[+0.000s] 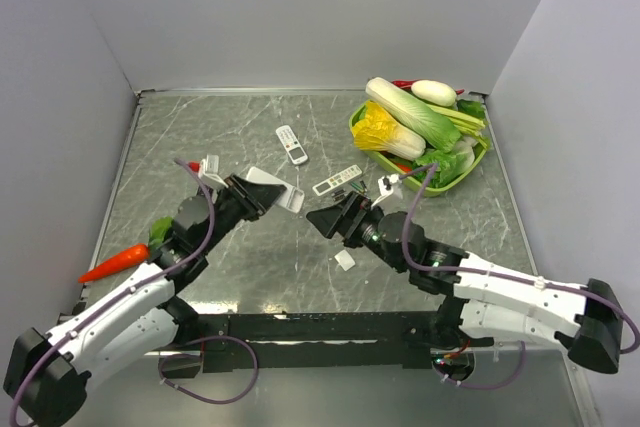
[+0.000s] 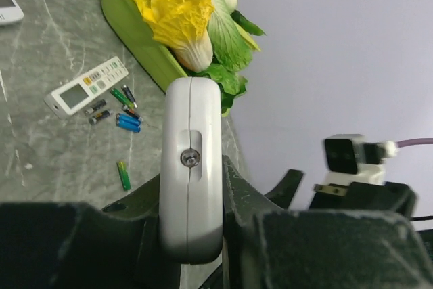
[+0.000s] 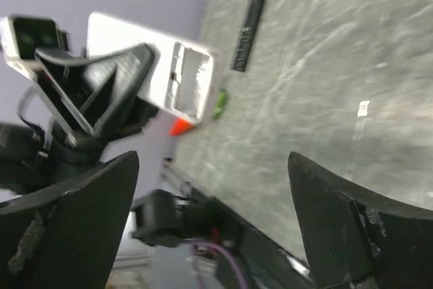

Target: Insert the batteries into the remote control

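Note:
My left gripper [image 1: 258, 197] is shut on a white remote control [image 1: 285, 194], held on edge above the table. In the left wrist view the remote control [image 2: 191, 160] stands clamped between the fingers of that gripper [image 2: 193, 175]. The right wrist view shows its open battery compartment [image 3: 186, 79], which looks empty. My right gripper [image 1: 318, 219] faces it from the right, open and holding nothing [image 3: 213, 160]. The batteries [image 2: 125, 120] lie loose on the table beside a second white remote [image 2: 86, 86]. One green battery [image 2: 124, 175] lies apart from them.
A green basket [image 1: 358, 132] of vegetables sits at the back right. A small white remote [image 1: 291, 144] lies mid-table, a carrot [image 1: 115, 262] at the left. A small white piece [image 1: 345, 260] lies near my right arm. A black remote [image 3: 248, 21] lies further off.

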{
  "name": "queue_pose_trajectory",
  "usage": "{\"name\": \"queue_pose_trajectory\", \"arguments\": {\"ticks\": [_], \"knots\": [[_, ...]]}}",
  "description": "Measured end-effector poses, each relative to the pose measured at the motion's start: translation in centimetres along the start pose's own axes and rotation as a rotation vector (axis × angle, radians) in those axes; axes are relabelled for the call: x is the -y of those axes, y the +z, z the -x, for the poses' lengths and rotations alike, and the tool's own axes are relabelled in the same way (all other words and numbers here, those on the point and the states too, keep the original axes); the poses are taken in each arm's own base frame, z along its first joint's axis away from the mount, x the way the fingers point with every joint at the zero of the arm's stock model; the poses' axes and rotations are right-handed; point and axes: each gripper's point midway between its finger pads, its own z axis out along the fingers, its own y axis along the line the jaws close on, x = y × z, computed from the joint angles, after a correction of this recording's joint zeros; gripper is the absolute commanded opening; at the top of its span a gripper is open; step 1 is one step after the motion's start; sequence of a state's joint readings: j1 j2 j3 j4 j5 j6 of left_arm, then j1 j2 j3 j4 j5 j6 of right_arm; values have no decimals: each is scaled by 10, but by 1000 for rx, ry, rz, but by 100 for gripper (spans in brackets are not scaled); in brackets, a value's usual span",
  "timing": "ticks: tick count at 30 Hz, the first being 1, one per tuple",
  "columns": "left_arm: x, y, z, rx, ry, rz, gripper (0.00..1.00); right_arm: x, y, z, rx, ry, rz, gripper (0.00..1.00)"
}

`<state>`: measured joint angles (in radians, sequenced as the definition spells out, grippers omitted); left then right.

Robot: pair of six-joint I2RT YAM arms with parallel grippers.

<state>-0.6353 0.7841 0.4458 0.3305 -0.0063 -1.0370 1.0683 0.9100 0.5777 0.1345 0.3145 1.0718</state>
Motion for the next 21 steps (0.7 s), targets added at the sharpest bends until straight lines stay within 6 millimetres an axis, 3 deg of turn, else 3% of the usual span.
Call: {"name": "queue_pose_trajectory", "arguments": {"ticks": [5,8,11,17,21], "knots": [[-19,5,9,-93,65,9,1,6,-15,32,21,-163,-93,100],[-41,4,6,-195,78,39,1,28,-21,44,12,-238,-171,100],[-48,4,10,-296,95,43,1,58,-26,50,-32,-297,-256,100],[-20,5,36,-404,262,-49,1,105,-25,51,-172,-398,-418,99],[-2,-4,33,-429,353,-163,1,120,-12,53,-258,-460,-486,95]]}}
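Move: Below and ahead of the empty right hand, the lone green battery lies about 10 cm forward, 6 cm right and 22 cm down. On the same table top, the white battery cover is some 2 cm ahead and 5 cm right of the hand, the blue battery pair about 17 ahead and 9 right, and the white remote roughly 23 ahead and 4 right. From the left hand that green battery is about 5 cm ahead, 16 right and 24 down. Swinging away from the held remote, the right hand goes some 10 cm right, about 7 cm down after a slight rise, and 5 cm forward, towards the loose batteries, its wide-open fingers turning downward through about 40 degrees. The left hand keeps its grip on the remote, shifts about 3 cm left after a brief dip, and turns it clockwise, its left side rising. ##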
